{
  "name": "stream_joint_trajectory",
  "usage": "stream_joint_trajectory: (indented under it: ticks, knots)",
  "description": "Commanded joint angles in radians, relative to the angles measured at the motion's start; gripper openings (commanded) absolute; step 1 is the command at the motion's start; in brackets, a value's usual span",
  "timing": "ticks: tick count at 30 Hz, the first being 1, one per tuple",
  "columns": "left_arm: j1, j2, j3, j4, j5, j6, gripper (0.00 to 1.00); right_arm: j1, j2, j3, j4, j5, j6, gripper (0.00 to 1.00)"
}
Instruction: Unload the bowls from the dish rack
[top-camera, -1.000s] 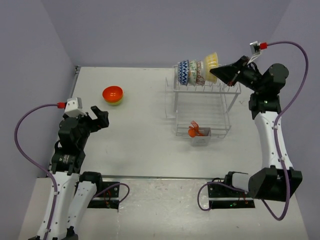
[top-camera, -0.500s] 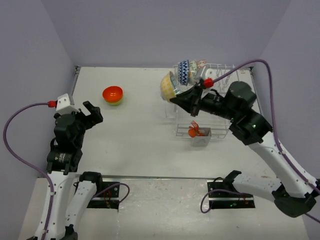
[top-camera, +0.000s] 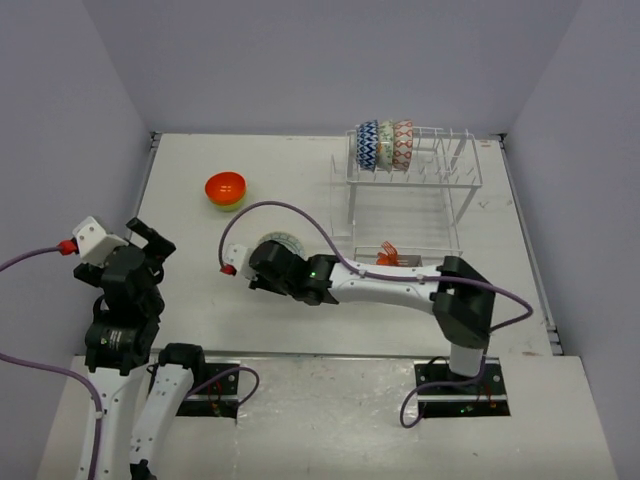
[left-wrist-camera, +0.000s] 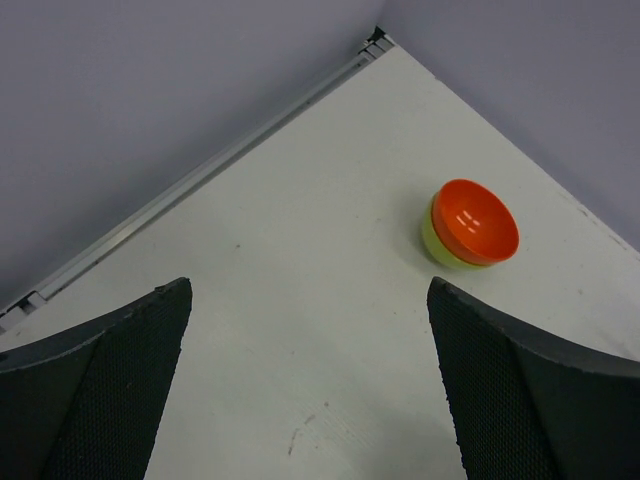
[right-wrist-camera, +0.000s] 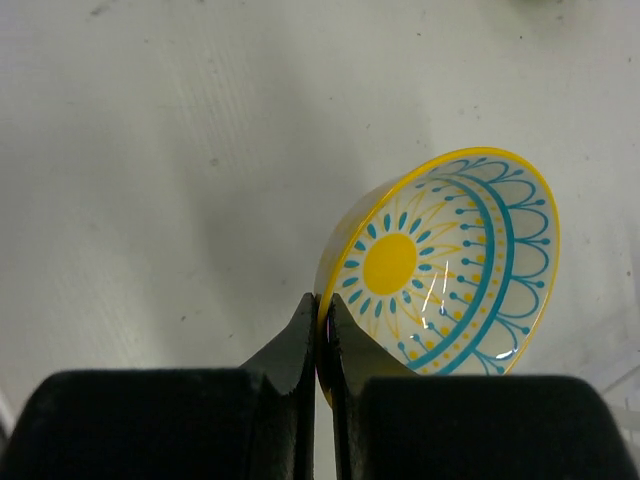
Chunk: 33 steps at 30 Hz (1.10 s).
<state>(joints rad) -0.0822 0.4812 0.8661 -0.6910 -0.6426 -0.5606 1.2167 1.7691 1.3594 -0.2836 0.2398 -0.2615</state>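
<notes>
My right gripper (right-wrist-camera: 320, 305) is shut on the rim of the pale yellow bowl (right-wrist-camera: 450, 260), which has a blue and yellow sun pattern inside and hangs tilted just above the table. From above, that bowl (top-camera: 279, 243) is left of the dish rack (top-camera: 412, 188), near the table's middle. Three patterned bowls stand on edge in the rack's top row: blue zigzag (top-camera: 367, 145), green-white (top-camera: 385, 145) and red-pink (top-camera: 403, 145). An orange bowl (top-camera: 225, 186) sits nested in a lime-green bowl (left-wrist-camera: 432, 240) at the far left. My left gripper (top-camera: 150, 240) is open and holds nothing.
Orange utensils (top-camera: 389, 254) show at the rack's front, where my right arm (top-camera: 380, 285) crosses in front of the caddy. The table's back-left corner and wall rail (left-wrist-camera: 375, 45) lie beyond the nested bowls.
My right arm has swung from the rack's right end across to the table's middle, carrying the pale yellow bowl out of the rack. The left arm has drawn back to the left.
</notes>
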Motion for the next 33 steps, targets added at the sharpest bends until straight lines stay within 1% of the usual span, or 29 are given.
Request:
stream_joint_trajectory:
  ticks: [1,3,5,8,13,15,16,17,18,20,21,22,23,24,27,28,29,30,32,33]
  knots:
    - [-0.021,-0.039,0.001,-0.019,-0.109,-0.050,1.00,-0.009,0.123,0.170,0.006,0.188,-0.082,0.00]
    - [-0.025,-0.033,-0.012,0.004,-0.080,-0.033,1.00,-0.017,0.231,0.228,0.004,0.225,-0.097,0.00]
    - [-0.025,-0.030,-0.012,0.010,-0.071,-0.025,1.00,-0.034,0.268,0.256,-0.009,0.213,-0.099,0.00]
    - [-0.028,-0.035,-0.015,0.015,-0.063,-0.022,1.00,-0.075,0.322,0.311,-0.046,0.150,-0.085,0.00]
    - [-0.030,-0.042,-0.019,0.027,-0.046,-0.013,1.00,-0.108,0.432,0.423,-0.138,0.132,-0.145,0.00]
    - [-0.030,-0.047,-0.022,0.031,-0.042,-0.009,1.00,-0.121,0.458,0.455,-0.164,0.093,-0.148,0.00]
    - [-0.030,-0.047,-0.022,0.034,-0.037,-0.004,1.00,-0.128,0.464,0.467,-0.189,0.081,-0.144,0.02]
    - [-0.030,-0.049,-0.024,0.036,-0.034,-0.002,1.00,-0.140,0.470,0.475,-0.198,0.072,-0.140,0.05]
    - [-0.030,-0.047,-0.026,0.041,-0.029,-0.001,1.00,-0.143,0.471,0.486,-0.204,0.066,-0.140,0.14]
    - [-0.030,-0.047,-0.029,0.050,-0.017,0.008,1.00,-0.146,0.467,0.486,-0.212,0.066,-0.142,0.24]
    - [-0.030,-0.047,-0.030,0.053,-0.012,0.011,1.00,-0.146,0.463,0.483,-0.216,0.066,-0.143,0.39]
    - [-0.030,-0.049,-0.032,0.056,-0.006,0.016,1.00,-0.144,0.457,0.478,-0.219,0.064,-0.143,0.47]
    - [-0.030,-0.047,-0.032,0.056,-0.005,0.018,1.00,-0.143,0.446,0.475,-0.226,0.056,-0.143,0.52]
    - [-0.030,-0.047,-0.032,0.056,-0.005,0.018,1.00,-0.143,0.406,0.452,-0.227,0.040,-0.140,0.67]
    - [-0.030,-0.049,-0.033,0.058,-0.005,0.018,1.00,-0.138,0.299,0.388,-0.186,0.015,-0.105,0.85]
    - [-0.030,-0.049,-0.033,0.058,-0.003,0.018,1.00,-0.138,0.203,0.377,-0.175,-0.015,-0.073,0.94]
    - [-0.030,-0.049,-0.032,0.056,-0.002,0.018,1.00,-0.138,0.149,0.368,-0.169,-0.036,-0.053,0.99]
    - [-0.030,-0.047,-0.033,0.057,0.000,0.018,1.00,-0.138,0.033,0.341,-0.143,-0.048,-0.017,0.99]
    - [-0.030,-0.046,-0.035,0.062,0.009,0.024,1.00,-0.143,-0.089,0.317,-0.125,-0.034,0.017,0.99]
    - [-0.030,-0.046,-0.038,0.070,0.015,0.028,1.00,-0.154,-0.147,0.298,-0.103,-0.010,0.086,0.99]
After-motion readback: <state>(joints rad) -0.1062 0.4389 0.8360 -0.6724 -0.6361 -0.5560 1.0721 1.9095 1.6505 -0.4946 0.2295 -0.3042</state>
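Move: The right hand holds the yellow-rimmed bowl by its rim. The bare spot on the table for the bowl is about 14 cm ahead, 2 cm to the right and 12 cm below. The red and green stack stands some 27 cm ahead and 11 cm left, 10 cm lower; the cutlery holder about 8 cm ahead and 32 cm right, also 10 cm lower. From the left hand that bare spot is about 15 cm ahead, 23 cm right and 26 cm down. Forward and down goes the right hand, about 11 cm out and 9 cm lower, its left side rolling down some 15 degrees as it carries the bowl to the open table short of the red and green stack. Low over the table its fingers open wide and let go of the rim, then the hand lifts quickly off the bowl, easing back a little. ##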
